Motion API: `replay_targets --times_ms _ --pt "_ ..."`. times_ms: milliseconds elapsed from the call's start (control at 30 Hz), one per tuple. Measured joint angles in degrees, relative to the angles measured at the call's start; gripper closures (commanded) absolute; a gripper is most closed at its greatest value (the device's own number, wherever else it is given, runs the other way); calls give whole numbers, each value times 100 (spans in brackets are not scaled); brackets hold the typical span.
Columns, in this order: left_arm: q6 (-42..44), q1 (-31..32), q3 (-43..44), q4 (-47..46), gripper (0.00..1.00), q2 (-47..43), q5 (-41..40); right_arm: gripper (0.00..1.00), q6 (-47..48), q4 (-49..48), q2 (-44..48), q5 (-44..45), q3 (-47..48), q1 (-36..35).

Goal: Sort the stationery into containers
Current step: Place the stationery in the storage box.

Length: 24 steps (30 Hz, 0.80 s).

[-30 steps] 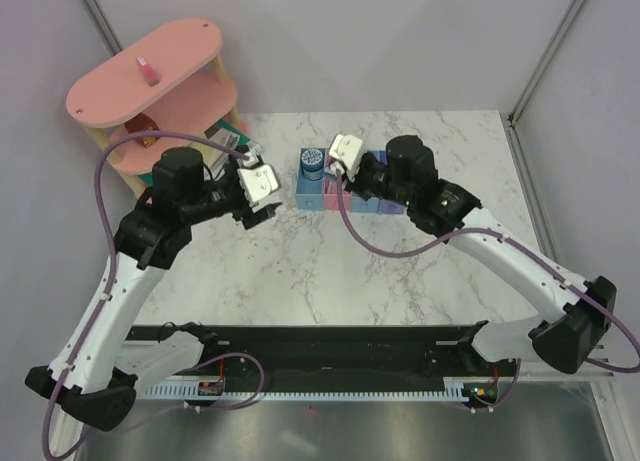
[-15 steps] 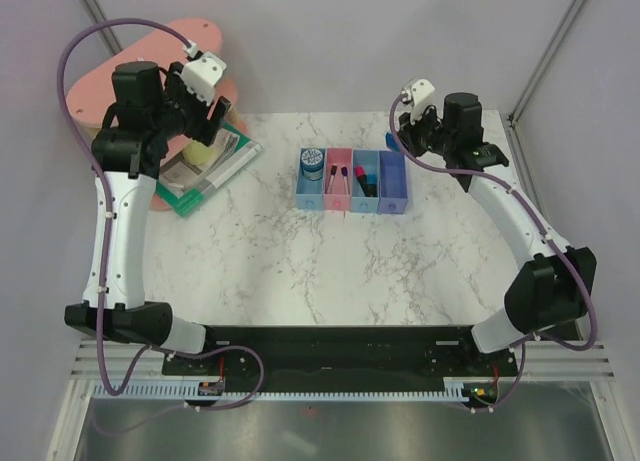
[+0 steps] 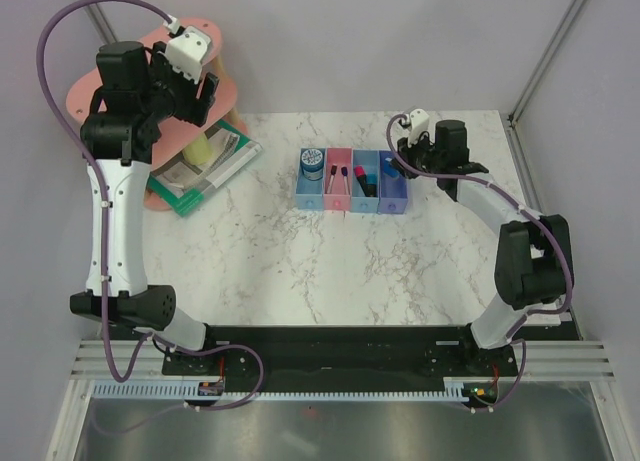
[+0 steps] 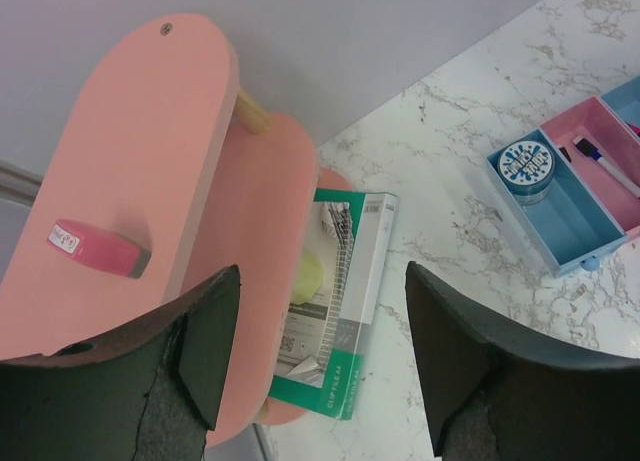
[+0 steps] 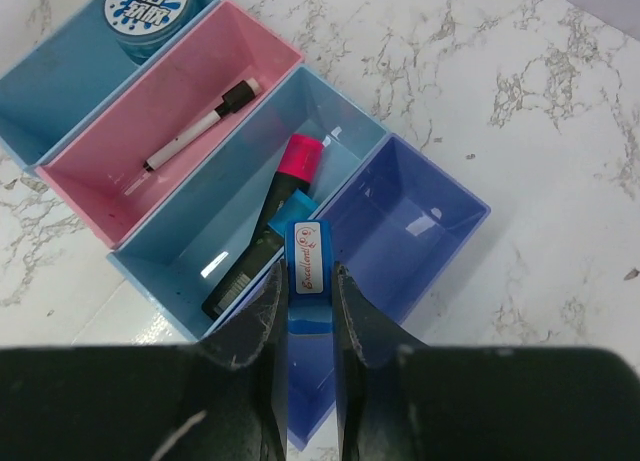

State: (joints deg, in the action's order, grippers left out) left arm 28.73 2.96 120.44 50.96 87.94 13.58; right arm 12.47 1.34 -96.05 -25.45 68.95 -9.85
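My right gripper (image 5: 305,278) is shut on a blue eraser (image 5: 307,249) and holds it above the containers (image 3: 395,188), over the wall between the blue bin (image 5: 200,231) and the violet-blue bin (image 5: 420,216). A black marker with a pink cap (image 5: 283,196) lies in the blue bin. The pink bin (image 5: 120,156) holds two thin white pens with black caps (image 5: 200,128). The teal-blue pot (image 5: 148,3) stands in the light blue bin (image 5: 60,76). My left gripper (image 4: 320,356) hangs open high over the pink shelf (image 4: 150,161). A pink eraser (image 4: 95,249) lies on the shelf's top, left of the jaws.
A green-edged book (image 3: 205,166) lies on the table, partly under the pink tiered shelf (image 3: 72,99) at the back left. Grey enclosure walls with metal posts stand behind and to the right. The right gripper (image 3: 398,141) is at the row's right end.
The left arm has moved left and a little higher, over the pink shelf, its jaws narrowing a little. The right arm drew back from over the bins to the row's right end, still gripping the eraser.
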Motion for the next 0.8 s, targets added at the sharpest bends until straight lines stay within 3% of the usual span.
replay_targets --times_ms 800 --pt "-22 0 673 0 30 343 -160 99 -273 -1582 -1178 157 -179 184"
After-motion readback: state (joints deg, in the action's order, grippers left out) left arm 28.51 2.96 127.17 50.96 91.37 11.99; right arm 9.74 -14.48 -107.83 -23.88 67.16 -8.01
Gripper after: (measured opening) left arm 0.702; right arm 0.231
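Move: The right hand, holding the small blue block, is over the rear part of the storage box's dark blue compartment, whose middle lies about 5 cm ahead, 2 cm right and 12 cm below. To that hand's left, at similar depth, are the marker compartment (about 5 cm left, 5 ahead), the pink one (12 left, 5 ahead) and the round jar (19 left, 7 ahead). From the left hand, the pink eraser on the shelf top is roughly 10 cm ahead, 12 left and 8 below. Still pinching the blue block, the right hand lowers it towards the dark blue compartment: a short dip, a nearly level push forward, then a steeper drop, some 6 cm down and 4 cm forward in all, edging slightly right. Its fingers stay closed. The empty left hand, open beside the shelf, rises about 2 cm and begins to edge forward. ##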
